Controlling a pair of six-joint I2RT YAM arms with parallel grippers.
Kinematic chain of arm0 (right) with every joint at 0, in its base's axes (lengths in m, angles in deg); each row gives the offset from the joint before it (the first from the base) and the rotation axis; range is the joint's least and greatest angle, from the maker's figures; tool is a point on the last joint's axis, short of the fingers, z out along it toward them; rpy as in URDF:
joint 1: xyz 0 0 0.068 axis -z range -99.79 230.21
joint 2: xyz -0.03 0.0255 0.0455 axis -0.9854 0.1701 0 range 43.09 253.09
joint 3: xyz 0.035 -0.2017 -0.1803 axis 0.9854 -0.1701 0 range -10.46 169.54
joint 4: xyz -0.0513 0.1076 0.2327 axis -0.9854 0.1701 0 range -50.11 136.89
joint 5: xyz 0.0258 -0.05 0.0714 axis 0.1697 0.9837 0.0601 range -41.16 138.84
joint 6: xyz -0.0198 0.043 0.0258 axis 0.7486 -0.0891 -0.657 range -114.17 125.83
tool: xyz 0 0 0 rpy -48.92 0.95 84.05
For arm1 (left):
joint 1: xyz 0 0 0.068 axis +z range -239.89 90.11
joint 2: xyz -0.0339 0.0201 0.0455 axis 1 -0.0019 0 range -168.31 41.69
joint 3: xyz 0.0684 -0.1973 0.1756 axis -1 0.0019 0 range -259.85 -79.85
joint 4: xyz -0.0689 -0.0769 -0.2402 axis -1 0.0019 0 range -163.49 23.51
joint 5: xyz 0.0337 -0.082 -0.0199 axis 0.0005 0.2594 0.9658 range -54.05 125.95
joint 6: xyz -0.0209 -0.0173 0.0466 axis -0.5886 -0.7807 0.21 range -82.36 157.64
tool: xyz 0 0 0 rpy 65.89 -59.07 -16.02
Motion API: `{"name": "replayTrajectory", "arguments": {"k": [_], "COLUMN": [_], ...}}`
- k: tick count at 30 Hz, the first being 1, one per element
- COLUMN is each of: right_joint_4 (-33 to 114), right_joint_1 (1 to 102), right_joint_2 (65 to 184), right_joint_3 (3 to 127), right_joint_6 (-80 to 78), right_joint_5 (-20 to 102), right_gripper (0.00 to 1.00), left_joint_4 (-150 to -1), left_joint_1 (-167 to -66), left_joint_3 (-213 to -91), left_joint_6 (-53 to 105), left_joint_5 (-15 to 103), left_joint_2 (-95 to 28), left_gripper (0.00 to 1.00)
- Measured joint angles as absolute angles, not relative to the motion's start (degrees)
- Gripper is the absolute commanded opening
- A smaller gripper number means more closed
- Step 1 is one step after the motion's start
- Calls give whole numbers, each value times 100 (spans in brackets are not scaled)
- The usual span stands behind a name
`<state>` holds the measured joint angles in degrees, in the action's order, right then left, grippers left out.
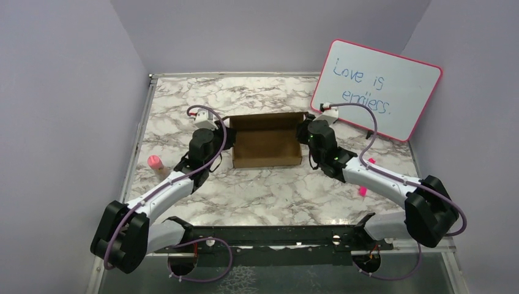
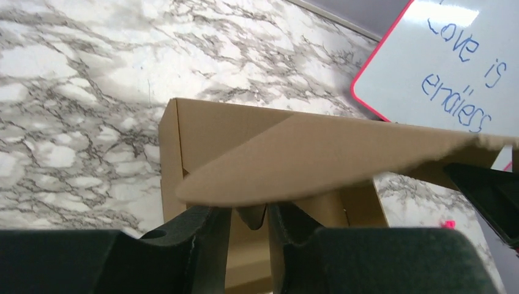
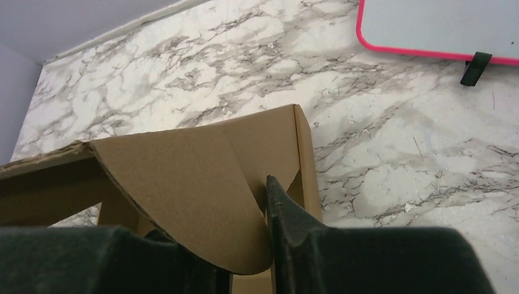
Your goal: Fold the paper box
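Note:
The paper box point(image 1: 267, 146) is plain brown cardboard, a shallow open rectangle in the middle of the marble table. My left gripper point(image 1: 222, 127) is at its left end. In the left wrist view the gripper point(image 2: 250, 211) has its fingers point(image 2: 211, 239) close together, with a rounded flap point(image 2: 318, 159) of the box across and between their tips. My right gripper point(image 1: 304, 130) is at the box's right end. In the right wrist view the gripper point(image 3: 252, 211) has a rounded flap point(image 3: 183, 177) loose against its right finger point(image 3: 287, 214). The left fingertip is hidden behind the flap.
A pink-rimmed whiteboard point(image 1: 376, 89) with blue writing leans at the back right, close behind the right gripper. A small pink-capped bottle point(image 1: 155, 163) stands left of the left arm. A small pink bit point(image 1: 362, 192) lies beside the right arm. Lilac walls enclose the table.

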<state>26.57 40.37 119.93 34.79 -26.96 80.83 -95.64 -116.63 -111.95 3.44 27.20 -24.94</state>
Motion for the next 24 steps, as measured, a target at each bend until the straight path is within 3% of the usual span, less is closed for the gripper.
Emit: {"name": "replayTrajectory", "arguments": {"k": [8,12,16,24], "right_joint_4": [2694,2821,3051,3857], "right_joint_1": [4007,4003,4003,4003], "right_joint_2": [11461,11064,10546,9551], "right_joint_3": [2835,2638,2533,2463], "right_joint_6": [-2705,-2545,-2281,-1914], "right_joint_5": [7486,7202,6972,6881], "right_gripper": [47,56,63,75], "left_joint_4": [-9376,-9072,-8659,-7507], "left_joint_1": [-11676,-11700,-11703,-11703], "left_joint_3": [-10644,-10498,-10434,-10351], "left_joint_6": [99,38,47,60], "left_joint_5": [3081,3183,3277,3328], "left_joint_2": [-1821,-1351,-822,647], "left_gripper": [53,71,98,99]}}
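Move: The paper box lid's left rounded ear lies right at the left fingertips, about 1 cm ahead; its right ear is likewise about 1 cm ahead of the right hand point, between the fingers. The open box's middle is about level fore and aft with both hands and 7 cm lower, some 12 cm right of the left hand and 12 cm left of the right. A pink marker lies roughly 23 cm right of the right hand and 12 cm nearer the base. Both hands let go of the lid's ears, drawing straight back off them towards the base by some 8 to 9 cm while the fingers spread, the left's fully and the right's more than halfway. Each dips slightly, then rises and eases outward by about 2 cm, away from the box's sides; the right also turns counter-clockwise about 15 degrees. ##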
